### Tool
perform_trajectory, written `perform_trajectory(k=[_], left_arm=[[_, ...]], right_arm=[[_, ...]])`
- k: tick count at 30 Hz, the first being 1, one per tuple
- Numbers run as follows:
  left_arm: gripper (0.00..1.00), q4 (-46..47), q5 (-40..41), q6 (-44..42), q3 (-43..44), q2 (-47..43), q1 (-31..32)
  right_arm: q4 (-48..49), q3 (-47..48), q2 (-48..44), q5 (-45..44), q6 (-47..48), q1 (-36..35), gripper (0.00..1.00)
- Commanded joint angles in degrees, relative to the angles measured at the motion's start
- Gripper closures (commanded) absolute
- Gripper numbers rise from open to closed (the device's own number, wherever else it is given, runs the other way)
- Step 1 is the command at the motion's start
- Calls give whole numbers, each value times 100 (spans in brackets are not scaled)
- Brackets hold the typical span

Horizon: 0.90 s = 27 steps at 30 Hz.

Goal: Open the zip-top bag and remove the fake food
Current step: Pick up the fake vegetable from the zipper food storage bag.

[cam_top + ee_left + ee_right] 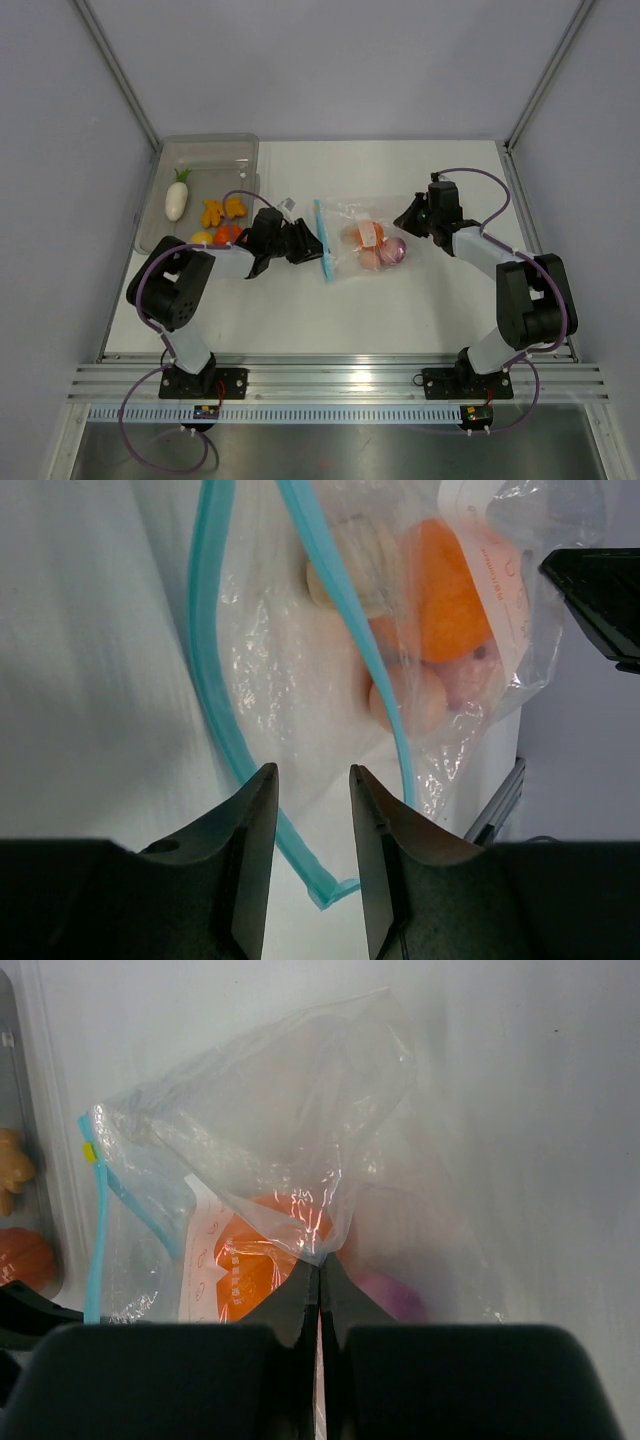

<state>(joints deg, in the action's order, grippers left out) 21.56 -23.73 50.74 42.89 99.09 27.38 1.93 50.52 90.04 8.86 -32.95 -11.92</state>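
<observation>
The zip-top bag (352, 212) lies at mid-table with its mouth agape; the light blue zip strip (205, 660) faces left and its two lips are spread apart. Inside the bag are fake food pieces: an orange one (445, 590), a pinkish egg (420, 695) and a purple onion (385, 1295). My left gripper (313, 780) is open at the bag's mouth, with the lower zip lip running between its fingers. My right gripper (320, 1260) is shut on a fold of the bag's clear plastic at the opposite end.
A smoky-grey tray (210, 140) stands at the back left, holding a white radish (177, 197), orange pieces (224, 209) and other toy foods. Metal frame rails border the table on the left, right and near sides.
</observation>
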Motion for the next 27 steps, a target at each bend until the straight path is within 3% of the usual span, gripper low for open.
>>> perform_trajectory(k=[1,11,22,27], left_arm=[[63,708,-483,243,228,163,5],[60,823,-537,314,325,462,5],[40,1131,-423,261,378,585,5],[38,1509,-422,278,430,611,5]], right_arm=[[307,-34,-180,203,-71,6,100],[466,-121,-162,423,-194,15,100],[554,-183,-145,494,-256,15,100],[685,-236,-83,564,-317,15,100]])
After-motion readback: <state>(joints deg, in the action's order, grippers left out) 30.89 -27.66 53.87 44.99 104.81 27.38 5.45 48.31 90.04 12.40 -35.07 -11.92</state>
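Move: The peach-coloured ball in the bag lies roughly 11 cm to the left hand's right, 2 cm back and 3 cm below. The beige vegetable is some 7 cm right and 3 cm ahead of that hand, the orange vegetable 11 cm right and 4 cm ahead, the onion 17 cm right and level with it; the blue-edged mouth is right at its fingertips. From the right hand the ball sits about 9 cm left, 8 cm back, 6 cm below. Between the two blue zip edges, the left fingers spread from about a third to nearly two thirds open, reaching into the bag's mouth towards the ball: some 2 cm right and 1.5 cm forward, dipping about a centimetre midway, then rising again, with a slight roll. The shut right fingers keep their pinch on the bag's film, easing about 1 cm left. ##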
